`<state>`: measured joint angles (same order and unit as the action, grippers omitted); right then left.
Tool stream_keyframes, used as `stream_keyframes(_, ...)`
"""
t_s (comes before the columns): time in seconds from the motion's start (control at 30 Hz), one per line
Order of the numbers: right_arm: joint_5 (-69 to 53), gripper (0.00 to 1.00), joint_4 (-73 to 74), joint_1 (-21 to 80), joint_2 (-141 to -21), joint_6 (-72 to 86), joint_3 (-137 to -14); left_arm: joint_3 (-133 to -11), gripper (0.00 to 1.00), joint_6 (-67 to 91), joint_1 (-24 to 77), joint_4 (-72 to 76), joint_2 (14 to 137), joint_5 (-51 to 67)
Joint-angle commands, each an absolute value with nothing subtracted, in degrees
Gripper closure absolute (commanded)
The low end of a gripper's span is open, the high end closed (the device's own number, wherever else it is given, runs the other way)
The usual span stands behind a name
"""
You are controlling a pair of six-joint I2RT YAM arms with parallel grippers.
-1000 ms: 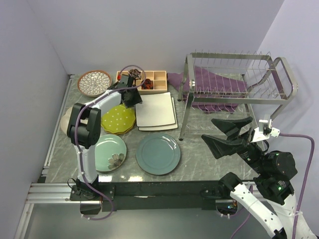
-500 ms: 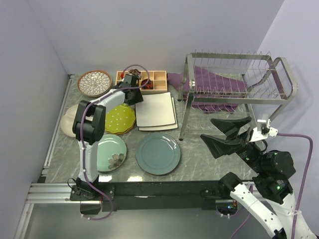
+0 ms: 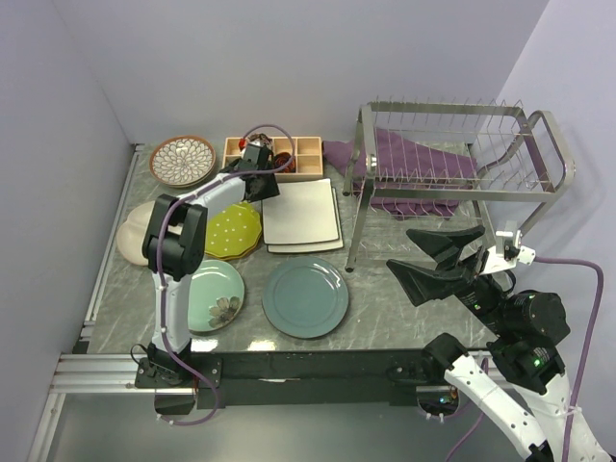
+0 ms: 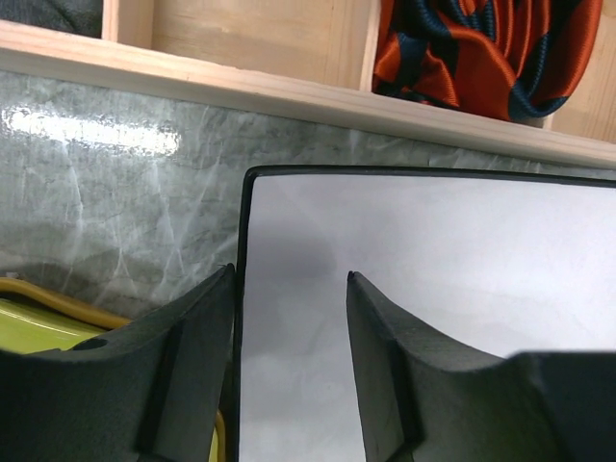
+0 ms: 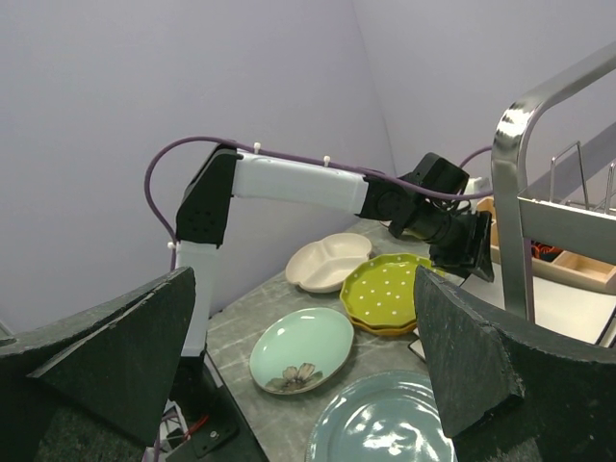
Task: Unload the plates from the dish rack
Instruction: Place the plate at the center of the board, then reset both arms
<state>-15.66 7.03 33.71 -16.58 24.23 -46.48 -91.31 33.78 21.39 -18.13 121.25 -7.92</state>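
Note:
The silver dish rack (image 3: 438,186) stands at the back right with no plate in it. On the table lie the plates: petal-patterned (image 3: 182,160), cream divided (image 3: 130,239), yellow-green (image 3: 231,231) on an orange one, pale green floral (image 3: 214,295), teal (image 3: 305,297) and two stacked white squares (image 3: 301,214). My left gripper (image 3: 262,185) hangs open over the back left corner of the white squares. In the left wrist view its jaws (image 4: 291,271) straddle the top square's (image 4: 433,289) left edge without pinching it. My right gripper (image 3: 438,258) is wide open and empty in front of the rack.
A wooden compartment tray (image 3: 289,154) with an orange and blue item (image 4: 481,48) stands just behind the left gripper. A purple cloth (image 3: 414,159) lies under the rack. The rack's leg (image 5: 515,192) is close on the right of the right wrist view.
The left gripper has shifted a little toward the wooden tray and its jaws have narrowed slightly. The right arm has stayed still.

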Motion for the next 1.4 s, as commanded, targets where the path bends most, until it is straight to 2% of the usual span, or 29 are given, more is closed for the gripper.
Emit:
stream_keyframes(0.0,-14.94,0.00,5.01,33.66,-16.35,23.20,-46.23,-93.08,0.45,32.34,23.11,-14.77,121.46,-8.09)
stream_keyframes(0.37,-14.94,0.00,4.92,33.75,-16.26,23.20,-46.06,-92.11,0.41,32.43,24.08,-16.52,120.06,-7.91)
stream_keyframes(0.57,-15.03,0.00,4.57,33.75,-16.52,23.38,-45.97,-91.76,0.34,33.57,24.08,-19.69,117.69,-11.51)
stream_keyframes(0.77,-12.75,0.00,6.06,33.66,-17.75,23.99,-46.75,-89.12,0.12,34.89,24.08,-19.34,112.59,-10.81)
stream_keyframes(0.8,-11.70,0.00,6.50,33.66,-18.10,24.08,-46.93,-88.77,0.03,35.07,24.08,-19.34,110.93,-10.64)
stream_keyframes(0.87,-10.64,0.00,7.55,33.75,-18.37,24.26,-47.37,-88.42,0.01,35.77,24.08,-19.95,109.08,-10.90)
stream_keyframes(1.07,-4.23,0.00,12.12,33.75,-20.21,26.45,-50.35,-82.98,0.00,36.74,24.17,-18.21,94.35,-9.06)
stream_keyframes(1.17,-1.59,0.00,15.19,33.66,-22.14,27.25,-52.72,-76.48,0.01,35.34,24.96,-14.87,86.07,-2.83)
stream_keyframes(1.37,-1.23,0.00,15.73,33.66,-24.52,27.86,-53.44,-59.00,0.01,36.03,28.38,-2.74,60.43,10.18)
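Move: The white square plate, lying on top of its twin, has its middle about 10 cm right of the left hand, 6 cm back and 2 cm below; the fingers sit at its left edge near the far corner. From that hand the wooden box is some 12 cm ahead and 2 cm right, the green dotted plate about 11 cm left and 10 cm back, the blue-grey plate roughly 29 cm back and 11 cm right. From the right hand, the white plate lies some 32 cm ahead, 21 cm left and 38 cm below. With one finger at the white plate's left edge and the other over its face, the left hand first eases about 1.5 cm to the right, nudging the edge that way, then opens its fingers from half to fully wide and comes free, rising fast some 23 cm while drawing back about 14 cm and tipping the fingers up. Late on, the right hand, open and empty, drifts about 4.5 cm forward, its wrist tipping down and turning clockwise roughly 10 degrees each. ##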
